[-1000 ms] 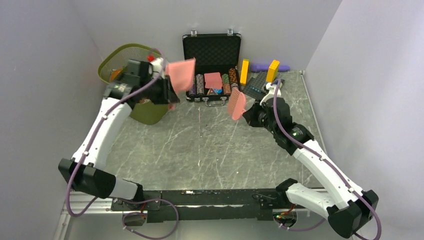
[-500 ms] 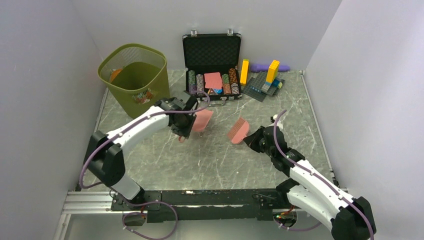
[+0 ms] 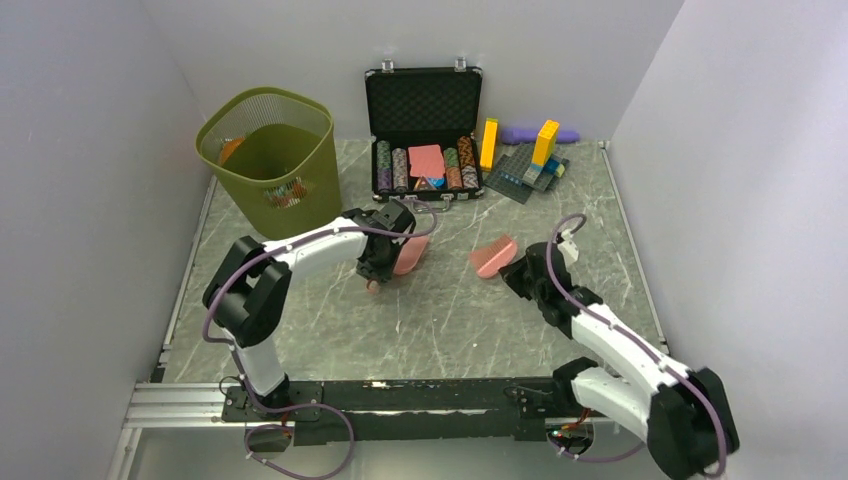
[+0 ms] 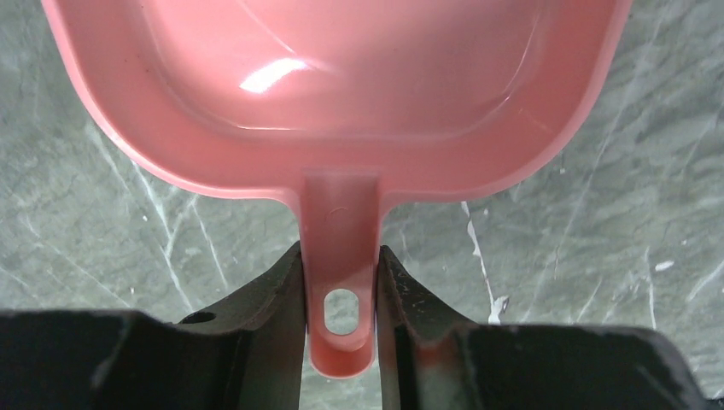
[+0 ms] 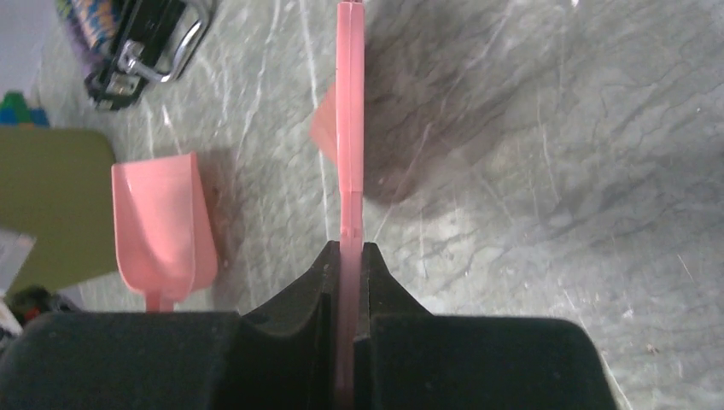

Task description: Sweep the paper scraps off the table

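Observation:
My left gripper (image 3: 383, 262) is shut on the handle of a pink dustpan (image 3: 408, 252), held low over the middle of the table (image 3: 420, 320). In the left wrist view the dustpan (image 4: 341, 85) is empty, and its handle sits between the fingers of the left gripper (image 4: 341, 290). My right gripper (image 3: 515, 272) is shut on a pink brush (image 3: 493, 256) just right of the dustpan. The brush (image 5: 350, 128) shows edge-on in the right gripper (image 5: 350, 256). I see no paper scraps on the table. Small colourful bits show through the mesh wall of the green bin (image 3: 270, 150).
An open black case (image 3: 423, 105) with stacked poker chips (image 3: 400, 170) stands at the back centre. Yellow and blue toy bricks (image 3: 530, 150) lie to its right. The green bin stands at the back left. Walls close in on both sides.
The left arm has swung the dustpan from over the bin down to the middle of the table. The right arm has lowered the brush and drawn it nearer.

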Robot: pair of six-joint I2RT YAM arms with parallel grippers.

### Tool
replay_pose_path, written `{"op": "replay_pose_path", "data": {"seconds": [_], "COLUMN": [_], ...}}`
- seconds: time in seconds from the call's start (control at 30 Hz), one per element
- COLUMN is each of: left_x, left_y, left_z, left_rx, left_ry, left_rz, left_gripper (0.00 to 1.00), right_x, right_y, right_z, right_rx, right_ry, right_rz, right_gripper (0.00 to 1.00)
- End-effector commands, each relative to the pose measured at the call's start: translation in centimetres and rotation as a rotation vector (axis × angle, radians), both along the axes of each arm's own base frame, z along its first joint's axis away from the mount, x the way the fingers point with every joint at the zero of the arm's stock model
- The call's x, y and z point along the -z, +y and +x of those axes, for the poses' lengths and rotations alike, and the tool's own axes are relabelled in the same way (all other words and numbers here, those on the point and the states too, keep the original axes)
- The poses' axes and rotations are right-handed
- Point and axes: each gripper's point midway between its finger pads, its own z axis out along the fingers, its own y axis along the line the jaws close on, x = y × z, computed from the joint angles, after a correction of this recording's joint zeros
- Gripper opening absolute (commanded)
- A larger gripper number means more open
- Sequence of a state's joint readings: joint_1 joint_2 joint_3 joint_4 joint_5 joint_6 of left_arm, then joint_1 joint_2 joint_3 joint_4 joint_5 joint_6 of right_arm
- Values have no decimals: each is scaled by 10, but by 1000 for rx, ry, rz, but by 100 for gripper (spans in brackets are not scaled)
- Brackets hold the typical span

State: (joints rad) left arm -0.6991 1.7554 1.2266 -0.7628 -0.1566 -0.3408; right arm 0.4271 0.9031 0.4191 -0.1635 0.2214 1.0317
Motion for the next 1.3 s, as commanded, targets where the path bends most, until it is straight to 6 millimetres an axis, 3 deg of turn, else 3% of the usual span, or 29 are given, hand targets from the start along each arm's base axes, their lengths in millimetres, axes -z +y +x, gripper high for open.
{"op": "replay_pose_path", "data": {"seconds": [0.0, 0.07, 0.13, 0.17, 0.27, 0.63, 0.83, 0.9, 1.07, 1.27], "left_x": [-6, -6, -9, -12, -22, -83, -125, -137, -163, -153], "left_y": [-15, -15, -15, -15, -13, 14, 39, 44, 57, 65], "left_z": [28, 31, 33, 33, 33, 17, 0, -5, -27, -52], "left_rx": [-34, -39, -40, -38, -36, -77, -109, -123, -167, -187], "left_ry": [-84, -94, -101, -107, -136, -311, -485, -557, -692, -736], "left_rz": [-22, -17, -15, -18, -36, -119, -216, -279, -459, -613], "left_gripper": [0, 2, 15, 24, 45, 98, 99, 99, 99, 100], "right_x": [-14, -13, -16, -20, -38, -98, -154, -162, -166, -158], "right_y": [1, 2, -1, -4, -13, -47, -32, -34, -30, -41], "right_z": [38, 47, 53, 54, 54, 25, 5, -2, -23, -37], "right_rx": [82, 55, 37, 36, 24, -51, -248, -254, -316, -267], "right_ry": [18, 57, 89, 91, 11, -195, -470, -513, -595, -566], "right_rz": [117, 142, 110, 84, 39, -212, -283, -302, -324, -312], "right_gripper": [2, 26, 73, 84, 99, 99, 99, 99, 94, 98]}}
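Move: The left hand holds the dustpan low by its handle. The clear spot where the pan will lie is centred about 8 cm ahead and 3 cm right. From that hand the green bin stands 17 cm ahead and 15 left, the chip case 26 ahead and 9 right. The right hand grips the brush; its spot is some 6 cm ahead, 2 left and 5 down. From there the case lies 19 cm farther out and 12 left, the brick plate 20 out and 6 right. Forward first: the left hand slides about 2 cm ahead, barely sinking, the right about 5 cm, dipping slightly. Each opens wide, leaving dustpan and brush on the table. Both then rise some 16 cm and draw back 7–8 cm, the left veering left and the right slightly right, away from the tools, fingertips tilting up 35–40 degrees. ##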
